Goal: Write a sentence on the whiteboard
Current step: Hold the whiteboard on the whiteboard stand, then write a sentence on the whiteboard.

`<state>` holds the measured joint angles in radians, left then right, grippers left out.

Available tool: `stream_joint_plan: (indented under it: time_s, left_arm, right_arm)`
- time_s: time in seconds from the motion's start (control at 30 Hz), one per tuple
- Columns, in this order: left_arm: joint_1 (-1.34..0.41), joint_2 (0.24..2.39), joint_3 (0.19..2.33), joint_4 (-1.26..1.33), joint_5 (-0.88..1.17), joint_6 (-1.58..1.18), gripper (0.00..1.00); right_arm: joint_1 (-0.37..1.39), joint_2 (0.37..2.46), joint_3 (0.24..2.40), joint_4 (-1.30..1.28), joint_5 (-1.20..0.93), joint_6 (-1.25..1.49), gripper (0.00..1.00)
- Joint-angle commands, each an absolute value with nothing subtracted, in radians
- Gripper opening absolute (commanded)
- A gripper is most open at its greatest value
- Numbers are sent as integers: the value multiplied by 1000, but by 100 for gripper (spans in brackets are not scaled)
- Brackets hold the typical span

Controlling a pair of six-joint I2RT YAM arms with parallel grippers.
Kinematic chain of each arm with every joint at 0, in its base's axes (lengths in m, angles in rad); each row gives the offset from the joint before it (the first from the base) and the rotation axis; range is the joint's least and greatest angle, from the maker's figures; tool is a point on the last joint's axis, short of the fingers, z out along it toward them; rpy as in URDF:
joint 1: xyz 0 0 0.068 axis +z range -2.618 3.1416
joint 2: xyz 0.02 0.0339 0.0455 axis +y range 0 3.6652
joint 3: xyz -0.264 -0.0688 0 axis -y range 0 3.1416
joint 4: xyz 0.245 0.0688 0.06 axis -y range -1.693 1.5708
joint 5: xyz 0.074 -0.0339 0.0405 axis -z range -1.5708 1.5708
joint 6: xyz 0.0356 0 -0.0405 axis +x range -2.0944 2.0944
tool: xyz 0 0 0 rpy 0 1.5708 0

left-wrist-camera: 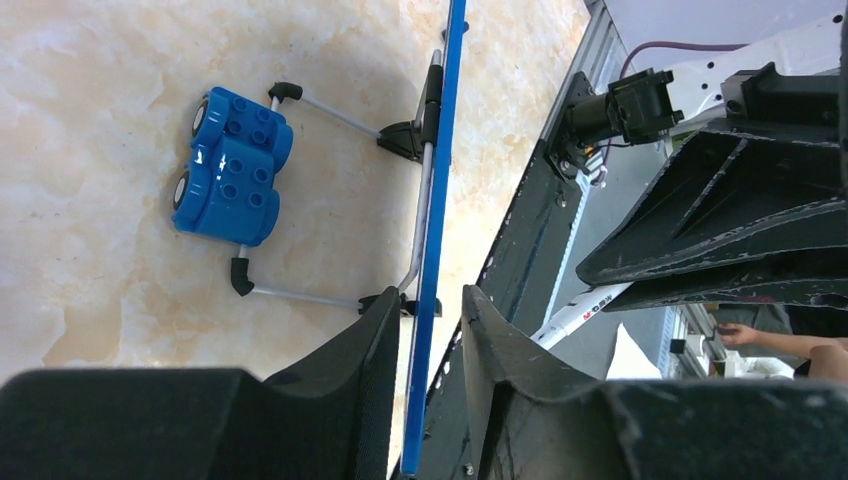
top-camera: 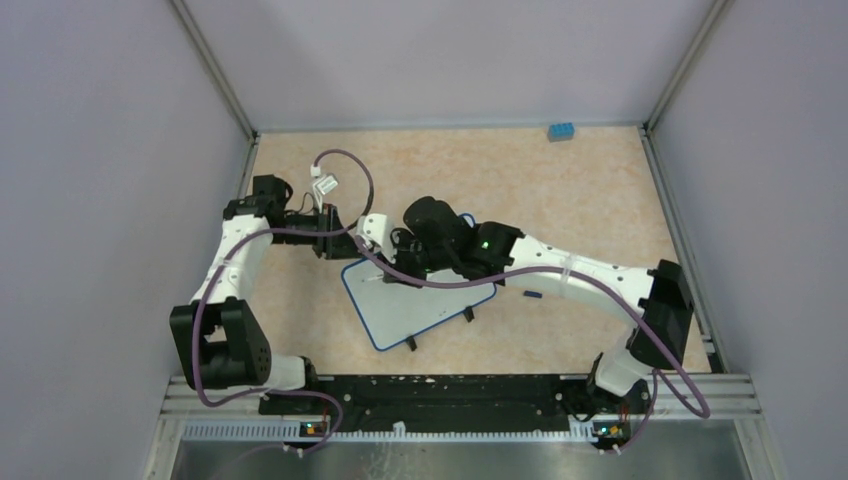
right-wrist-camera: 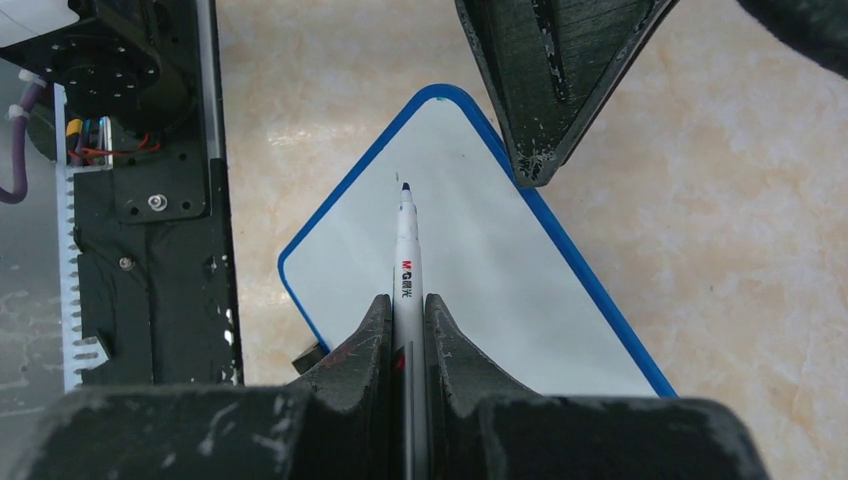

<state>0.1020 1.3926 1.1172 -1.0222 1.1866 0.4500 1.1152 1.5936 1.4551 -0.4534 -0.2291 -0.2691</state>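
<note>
The whiteboard [top-camera: 440, 305] lies tilted in the middle of the table, white with a blue rim [right-wrist-camera: 560, 240]. No sentence shows on it; its face looks blank apart from a tiny speck by the pen tip. My right gripper [right-wrist-camera: 408, 298] is shut on a white marker [right-wrist-camera: 407, 250], and its dark tip hovers at the board's upper left part. My left gripper [left-wrist-camera: 432, 292] straddles the board's blue edge [left-wrist-camera: 445, 120] at its far left corner [top-camera: 345, 262]. Its jaws are open, with a visible gap beside the rim.
A blue wheeled toy block [left-wrist-camera: 232, 165] lies on the table at the far right edge. The black base rail [top-camera: 450, 395] runs along the near edge, and grey walls close in both sides.
</note>
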Motion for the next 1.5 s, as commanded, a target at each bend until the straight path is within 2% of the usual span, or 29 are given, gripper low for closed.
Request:
stream_joint_plan:
  time_s: [0.0, 0.47, 0.73, 1.47]
  left_arm:
    - [104, 1400, 1114, -1048, 1225, 521, 35]
    - [102, 1436, 1115, -1087, 1228, 573, 30]
    - [101, 1433, 1109, -1074, 1228, 563, 16]
    - [98, 1424, 1101, -1064, 1232, 557, 4]
  right_arm:
    - [1129, 1612, 1518, -435, -239, -278, 0]
    - [1129, 1637, 1555, -445, -233, -274, 0]
    - [1130, 1656, 1569, -445, -222, -250, 0]
    - [1130, 1698, 1578, -429, -193, -227, 0]
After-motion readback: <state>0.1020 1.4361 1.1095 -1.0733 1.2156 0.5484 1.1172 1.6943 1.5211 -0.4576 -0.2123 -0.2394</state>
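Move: The raised far edge of the whiteboard, near its left corner, already lies between the open left fingers, only about 1 cm to the hand's right and 1 cm below. The marker tip is roughly 5 cm back and 3 cm to the right of the left hand, 2 cm lower. From the right hand, the writing spot is about 6 cm left, 1 cm ahead and 4 cm down; that edge spot is some 7 cm left, 4 cm ahead, 2 cm down. Sink the left gripper about 1 cm over the whiteboard's far edge and close its half-open fingers until they pinch the rim near the left corner, then hold still. With the right hand, keep the marker gripped and work it about 2 cm left and slightly forward over the writing spot, dipping, rising a centimetre or so, then lowering again. ##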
